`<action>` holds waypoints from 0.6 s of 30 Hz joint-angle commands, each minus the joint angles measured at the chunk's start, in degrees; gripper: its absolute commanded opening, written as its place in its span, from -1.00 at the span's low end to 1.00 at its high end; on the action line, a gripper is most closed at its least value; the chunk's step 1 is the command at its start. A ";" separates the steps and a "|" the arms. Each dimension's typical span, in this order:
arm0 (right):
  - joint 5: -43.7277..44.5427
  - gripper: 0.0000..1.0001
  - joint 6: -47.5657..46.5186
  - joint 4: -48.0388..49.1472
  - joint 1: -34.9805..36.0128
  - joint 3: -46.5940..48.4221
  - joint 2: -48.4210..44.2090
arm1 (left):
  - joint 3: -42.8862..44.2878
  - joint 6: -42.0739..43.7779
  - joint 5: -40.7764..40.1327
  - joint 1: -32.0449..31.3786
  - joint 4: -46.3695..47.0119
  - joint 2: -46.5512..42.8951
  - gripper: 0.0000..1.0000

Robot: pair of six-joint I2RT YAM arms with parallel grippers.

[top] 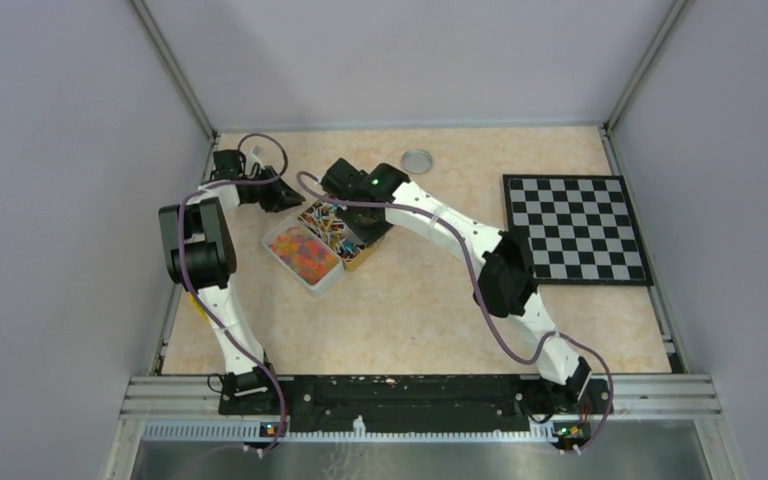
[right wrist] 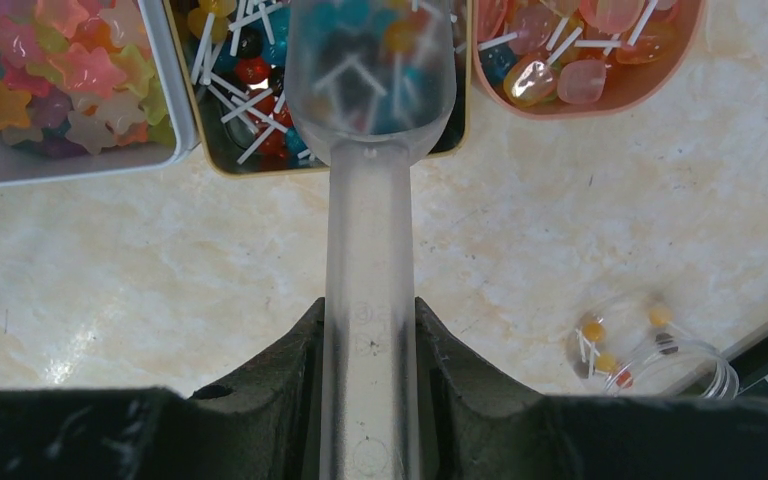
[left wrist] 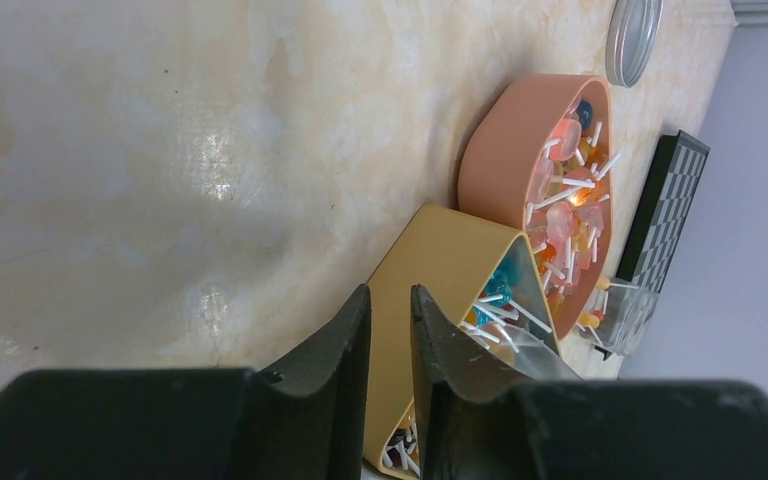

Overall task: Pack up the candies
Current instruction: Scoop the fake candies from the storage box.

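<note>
The candies (right wrist: 50, 80) are small star-shaped sweets in pink, orange and yellow, heaped in a white tray (top: 332, 283). Beside it stands a mustard-yellow box (left wrist: 440, 270) of stick lollipops (right wrist: 245, 70), then a salmon bowl (left wrist: 495, 150) of pale lollipops. My right gripper (right wrist: 370, 310) is shut on the handle of a clear plastic scoop (right wrist: 370, 90), whose bowl hangs over the yellow box. Whether sweets lie in the scoop I cannot tell. My left gripper (left wrist: 390, 295) is slightly open by the yellow box's wall, both fingers outside.
A small clear jar (right wrist: 650, 350) with a few lollipops lies on the table right of the scoop. Its metal lid (top: 417, 160) lies at the back. A chessboard (top: 575, 228) fills the right side. Grey walls enclose the table.
</note>
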 commanded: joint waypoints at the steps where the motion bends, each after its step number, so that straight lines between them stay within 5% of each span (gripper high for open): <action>1: 1.45 -1.00 -1.48 3.20 0.68 2.23 1.65 | 1.94 0.60 1.75 0.20 0.32 0.60 -0.47; 18: 1.47 -1.00 -3.39 23.25 0.79 -16.46 -6.44 | 2.15 0.21 2.80 0.22 0.34 0.98 -0.46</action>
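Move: Ahead and to the left of the right hand, which already holds the clear scoop, the tan box of lollipops has its middle some 11 cm farther out, 7 cm to the left and 11 cm below. The white box of star candies stands about 6 cm ahead and 15 cm left, the pink box about 19 cm ahead and 2 cm left, both equally low. From the idle left hand, the tan box lies roughly 6 cm back, 12 cm right and 3 cm below. Sliding about 2 cm forward and to the left over the near-right end of the tan box, the right hand then sinks nearly 5 cm, almost straight down, driving the scoop's bowl against the lollipops. The fingers keep their grip on the handle, while the scoop swings flatter between them as the hand drops. ##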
